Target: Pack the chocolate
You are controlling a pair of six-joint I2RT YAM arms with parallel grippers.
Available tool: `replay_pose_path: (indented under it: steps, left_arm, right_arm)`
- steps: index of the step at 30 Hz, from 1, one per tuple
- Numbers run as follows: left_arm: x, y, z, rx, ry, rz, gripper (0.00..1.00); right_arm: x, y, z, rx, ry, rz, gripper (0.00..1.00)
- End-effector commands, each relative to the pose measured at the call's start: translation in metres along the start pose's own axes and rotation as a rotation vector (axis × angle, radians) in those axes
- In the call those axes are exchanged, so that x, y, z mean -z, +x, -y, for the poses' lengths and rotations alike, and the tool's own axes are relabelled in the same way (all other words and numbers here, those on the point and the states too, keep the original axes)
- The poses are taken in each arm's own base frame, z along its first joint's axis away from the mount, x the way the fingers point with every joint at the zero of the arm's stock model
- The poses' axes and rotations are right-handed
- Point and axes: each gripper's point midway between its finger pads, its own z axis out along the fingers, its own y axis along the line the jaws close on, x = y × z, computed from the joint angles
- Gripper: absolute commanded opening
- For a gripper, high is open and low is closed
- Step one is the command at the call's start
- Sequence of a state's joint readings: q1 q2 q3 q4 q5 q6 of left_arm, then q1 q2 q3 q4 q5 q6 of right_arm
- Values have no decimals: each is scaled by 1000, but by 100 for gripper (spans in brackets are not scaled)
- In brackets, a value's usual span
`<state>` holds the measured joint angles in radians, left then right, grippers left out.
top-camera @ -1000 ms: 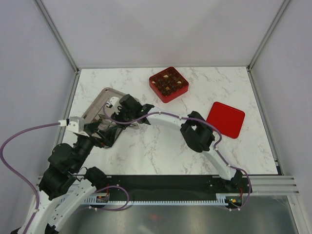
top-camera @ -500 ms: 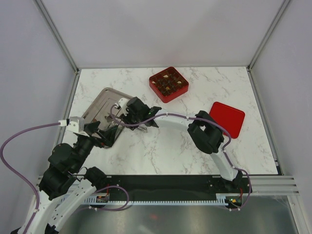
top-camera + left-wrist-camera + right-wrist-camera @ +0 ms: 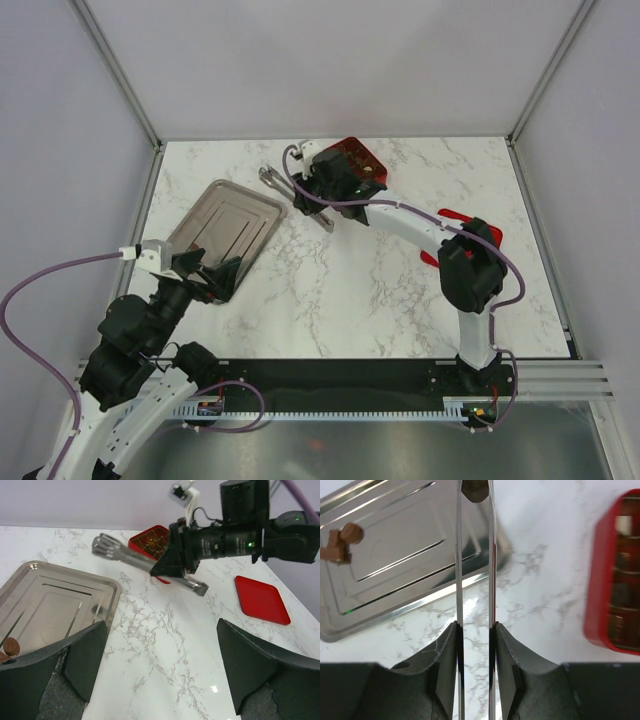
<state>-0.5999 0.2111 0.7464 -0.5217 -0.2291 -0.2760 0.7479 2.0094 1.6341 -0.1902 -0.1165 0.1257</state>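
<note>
My right gripper (image 3: 475, 627) is shut on metal tongs (image 3: 458, 555), squeezing both arms together. A dark brown chocolate piece (image 3: 475, 491) is pinched between the tong tips. In the top view the right gripper (image 3: 318, 190) hangs beside the red gridded box (image 3: 362, 160), with the tongs (image 3: 270, 177) pointing left over the marble. The box (image 3: 150, 539) holds several dark pieces. Light brown chocolate pieces (image 3: 342, 542) lie in a corner of the steel tray (image 3: 410, 530). My left gripper (image 3: 165, 670) is open and empty, high over the tray's near corner.
The steel tray (image 3: 225, 215) sits at the left of the marble table. A flat red lid (image 3: 262, 600) lies to the right, partly behind the right arm in the top view. One brown piece (image 3: 7, 647) shows at the tray's edge by my left finger.
The right arm has swung the tongs up off the tray and to the right, towards the red box, closing tighter on them. The left arm has not moved.
</note>
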Motion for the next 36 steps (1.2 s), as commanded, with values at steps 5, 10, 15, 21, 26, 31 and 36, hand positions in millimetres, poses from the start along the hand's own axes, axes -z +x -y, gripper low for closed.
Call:
replay_pose_path:
  steps: [5,10,15,21,26,31,36]
  left_arm:
    - [-1,-9,-1,-24,-1,38,100]
    - [-1,-9,-1,-24,-3,36,100]
    - [-1,-9,-1,-25,-4,37,100]
    - [0,-9,-1,-23,-2,39,100]
    - [-1,-8,-1,-22,-3,36,100]
    - [-1,-9,-1,-21,-1,38,100]
    - [0,-9,-1,-20,0,39,100]
  right_arm:
    - [73,-20,102,-124,367,3,40]
    - [102,-1,137,-168,467,-42,40]
    - [107,14,138,-197,456,-78,40]
    - [107,30,133,-220,434,-113,40]
    - [109,34,132,-233,432,-117,40]
    - [109,36,128,-247,415,-120,41]
    - [110,36,125,-259,400,-115,43]
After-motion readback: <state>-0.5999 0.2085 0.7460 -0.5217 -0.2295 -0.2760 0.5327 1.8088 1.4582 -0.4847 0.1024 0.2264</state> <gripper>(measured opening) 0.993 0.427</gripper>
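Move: The chocolate box stands some 16 cm ahead of the right hand, which grips the tongs with a chocolate in their tips, about 11 cm to its right and 12 cm lower. The steel tray lies about 26 cm to that hand's left and 5 cm nearer the base; the flat red tray is roughly 44 cm to its right and 7 cm back, both about 14 cm below. From the left hand the box is around 40 cm ahead, 25 cm right and 28 cm down. Swing the right gripper about 17 cm to the right, keeping its grip on the tongs and the chocolate squeezed in their tips. Arc up and forward at first, then ease back and sink a little below the starting height, turning some 25 degrees clockwise and tipping the tongs further down, so their tips come to the box's near corner. ##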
